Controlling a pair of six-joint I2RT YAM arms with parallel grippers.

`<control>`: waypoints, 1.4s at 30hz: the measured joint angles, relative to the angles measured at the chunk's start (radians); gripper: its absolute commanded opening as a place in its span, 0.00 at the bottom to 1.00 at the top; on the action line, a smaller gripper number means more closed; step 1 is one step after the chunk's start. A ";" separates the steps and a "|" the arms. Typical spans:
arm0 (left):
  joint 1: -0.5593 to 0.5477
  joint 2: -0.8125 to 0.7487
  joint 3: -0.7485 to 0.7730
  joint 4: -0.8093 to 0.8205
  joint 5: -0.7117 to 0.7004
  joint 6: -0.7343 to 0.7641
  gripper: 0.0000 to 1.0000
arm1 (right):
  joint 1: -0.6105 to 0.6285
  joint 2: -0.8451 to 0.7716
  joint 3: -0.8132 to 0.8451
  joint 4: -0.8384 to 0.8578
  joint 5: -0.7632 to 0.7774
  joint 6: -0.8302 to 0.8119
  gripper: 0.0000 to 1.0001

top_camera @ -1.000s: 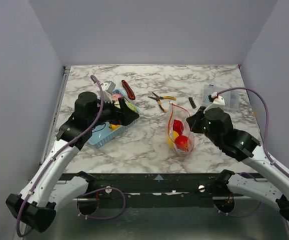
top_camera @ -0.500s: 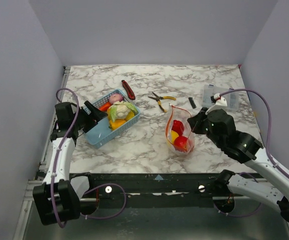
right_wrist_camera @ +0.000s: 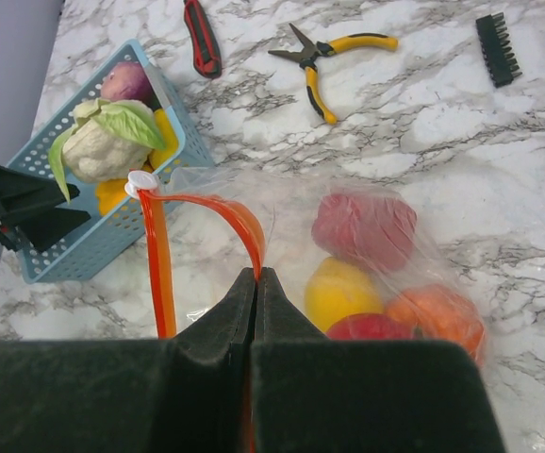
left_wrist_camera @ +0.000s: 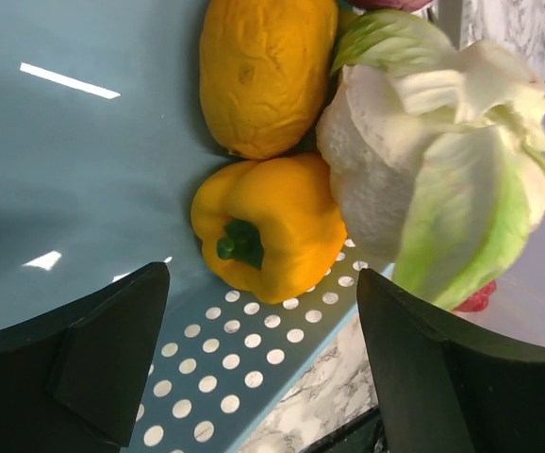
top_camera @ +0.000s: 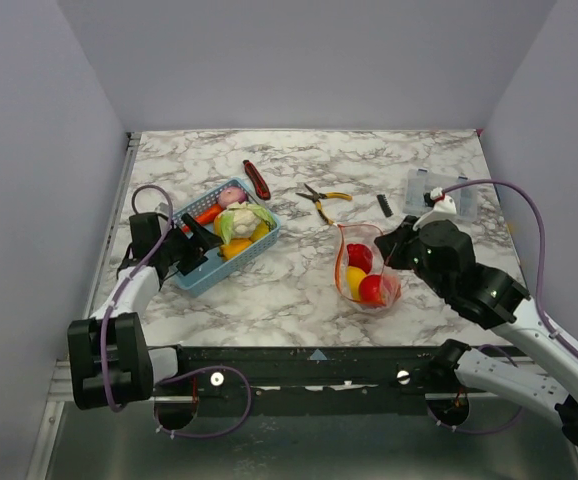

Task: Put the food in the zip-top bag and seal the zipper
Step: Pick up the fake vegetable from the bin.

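Note:
The zip-top bag point(top_camera: 369, 285) lies mid-table with its mouth gaping, holding a pink-red piece point(right_wrist_camera: 362, 231), a yellow one point(right_wrist_camera: 343, 293), an orange one point(right_wrist_camera: 437, 316) and a red one point(right_wrist_camera: 367, 328). My right gripper point(top_camera: 393, 250) point(right_wrist_camera: 256, 276) is shut on the orange-red zipper point(right_wrist_camera: 156, 255) at the bag's right rim. More food sits in the blue basket point(top_camera: 201, 272): a cauliflower point(left_wrist_camera: 386, 160), a yellow pepper point(left_wrist_camera: 272, 226), an orange-yellow fruit point(left_wrist_camera: 263, 71), a carrot point(top_camera: 207, 213) and a purple-pink piece point(top_camera: 232, 195). My left gripper point(top_camera: 203, 243) point(left_wrist_camera: 258, 311) is open at the basket's left end, holding nothing.
A red-handled knife point(top_camera: 257, 180) and yellow-handled pliers point(top_camera: 324, 200) lie behind the bag. A black bit strip point(top_camera: 383, 205) and a rigid clear compartment box point(top_camera: 431, 186) are at the back right. The basket's perforated wall point(left_wrist_camera: 235, 359) is just under my left fingers.
My left arm has swung back from over the basket to the table's left side, then crept toward the basket's left end. The right gripper barely moved.

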 measured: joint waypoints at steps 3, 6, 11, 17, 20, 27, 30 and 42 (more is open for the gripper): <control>-0.029 0.038 -0.024 0.053 -0.014 -0.023 0.80 | 0.000 0.008 0.000 0.006 -0.004 0.000 0.00; -0.069 0.084 -0.031 0.109 -0.018 -0.044 0.80 | 0.000 0.016 0.000 0.007 -0.008 0.000 0.00; -0.092 0.144 -0.032 0.183 -0.021 -0.060 0.80 | 0.000 0.017 0.000 0.007 -0.011 0.000 0.00; -0.099 0.192 -0.050 0.255 -0.024 -0.074 0.71 | 0.000 0.018 0.000 0.006 -0.011 -0.001 0.00; -0.105 0.192 -0.051 0.278 -0.026 -0.078 0.60 | 0.000 0.021 0.000 0.007 -0.011 0.000 0.00; -0.106 0.191 -0.066 0.351 -0.025 -0.108 0.35 | 0.000 0.026 0.000 0.014 -0.019 0.000 0.00; -0.106 0.185 -0.067 0.368 -0.024 -0.124 0.26 | 0.000 0.026 0.000 0.014 -0.020 0.000 0.00; -0.110 0.030 -0.061 0.283 -0.041 -0.127 0.00 | 0.000 0.026 0.000 0.014 -0.023 0.000 0.00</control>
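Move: The yellow pepper in the bin lies just beyond the open left fingers, about 3 cm ahead, 4 cm to their right and 4 cm below. The cauliflower sits roughly 6 cm farther out than the pepper and 3 cm to its right, standing higher; the yellow-orange mango is some 6 cm beyond the pepper and 3 cm to its left. From the right hand, still holding the bag's rim, the pepper is about 40 cm left, 5 cm ahead and 18 cm below. Down and to the right into the bin, then easing a little forward, the left hand brings its open fingers to the pepper, sinking about 4 cm. They close partway low in the bin, then the hand rises about 5 cm, tipping slightly up, while the fingers shut almost fully, their tips seeming to pinch the green stem. ##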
